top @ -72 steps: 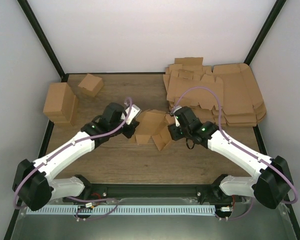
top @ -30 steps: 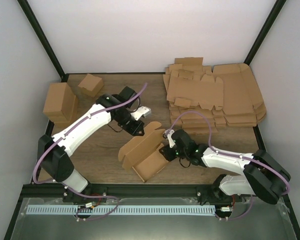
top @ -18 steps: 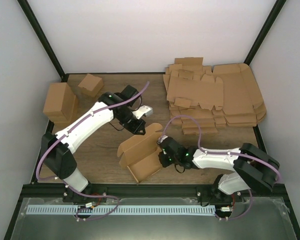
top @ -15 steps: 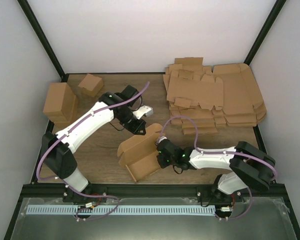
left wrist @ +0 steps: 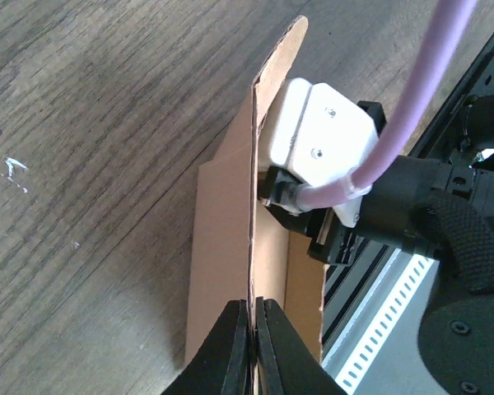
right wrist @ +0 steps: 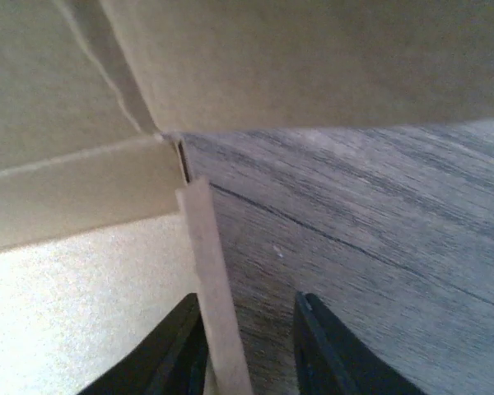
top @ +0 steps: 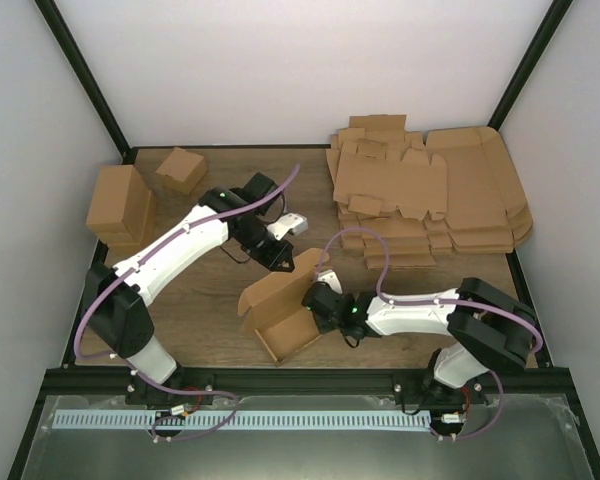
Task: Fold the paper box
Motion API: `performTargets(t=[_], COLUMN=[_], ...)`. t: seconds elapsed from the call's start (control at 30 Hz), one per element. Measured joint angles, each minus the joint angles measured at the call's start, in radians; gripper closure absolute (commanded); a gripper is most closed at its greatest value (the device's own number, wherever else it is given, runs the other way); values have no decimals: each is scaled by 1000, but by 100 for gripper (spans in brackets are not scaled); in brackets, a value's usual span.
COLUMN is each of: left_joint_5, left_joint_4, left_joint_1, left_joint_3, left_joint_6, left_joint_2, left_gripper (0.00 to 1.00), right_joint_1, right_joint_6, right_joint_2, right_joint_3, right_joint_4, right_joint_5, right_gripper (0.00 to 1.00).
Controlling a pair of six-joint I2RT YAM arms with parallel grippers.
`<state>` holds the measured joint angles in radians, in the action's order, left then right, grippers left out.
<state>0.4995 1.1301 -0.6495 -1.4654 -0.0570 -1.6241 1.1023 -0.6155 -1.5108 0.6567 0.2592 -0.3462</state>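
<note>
The paper box (top: 288, 328) is a half-folded brown cardboard tray on the wooden table (top: 195, 305), with one long wall standing up. My left gripper (top: 284, 263) is shut on the top edge of that wall; in the left wrist view its fingertips (left wrist: 252, 346) pinch the thin cardboard edge (left wrist: 222, 247). My right gripper (top: 316, 300) is at the tray's right end, low on the table. In the right wrist view it (right wrist: 247, 350) is open, and a narrow cardboard flap (right wrist: 212, 271) stands between the jaws against the left finger.
A stack of flat die-cut cardboard sheets (top: 430, 195) fills the back right. Folded brown boxes (top: 120, 205) and a small cube-like box (top: 180, 170) stand at the back left. A black frame rail (top: 300, 378) runs along the near edge.
The right gripper has come down to the table at the tray's end, over the flap. The tray has shifted slightly. The left gripper has kept its grip on the wall.
</note>
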Motion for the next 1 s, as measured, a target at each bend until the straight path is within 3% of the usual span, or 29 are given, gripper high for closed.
performTargets(t=[0.17,0.33,0.43,0.53,0.67,0.87,1.0], left_joint_5=[0,0,0,-2,-10,4,17], left_joint_4=[-4,-9,-12,-18,-43,-138,-221], left_joint_1=[0,0,0,0,0,29,128], left_joint_3=[10,11,12,12,18,91,144], left_joint_6=[1,2,5,13,41,110,160], left_joint_2=[0,1,4,6,20,100,184], left_gripper=[96,95,88,77,52,19,12], right_joint_1=[1,1,1,1,1,1,1], right_joint_6=[-6,5,13,17,8,-55,-144], right_joint_2=[69,128,142,150,186,303,399], right_joint_3=[-37,-38,-38,-38,-39,-39,-39], right_joint_4=[7,8,9,18,48,134,228], right_joint_5=[-1,6,14,21,37,55,81], right_gripper=[57,55,47,33,21,18,21])
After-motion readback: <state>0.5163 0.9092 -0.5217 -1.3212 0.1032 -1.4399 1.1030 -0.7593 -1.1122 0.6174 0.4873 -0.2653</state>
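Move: The left hand already pinches the top edge of the raised lid; the lid's middle is about 6 cm below the fingers and 1 cm back, level sideways. The tray lies some 16 cm below that hand, 4 cm back and 1 cm to its right. The right hand's slightly open fingers straddle the tray's right wall, its middle about 2 cm ahead and 1 cm left at finger height; from this hand, the tray's middle is about 6 cm left and 1 cm back. The left fingers keep their pinch on the lid's edge for the first half, then open wide and let go, the hand pulling off up, forward and left by about 5 cm and turning some 15 degrees counter-clockwise. The right hand lifts clear of the tray's right wall, up about 7 cm with a brief pause partway, then drifts back and right as its fingers spread wide. ##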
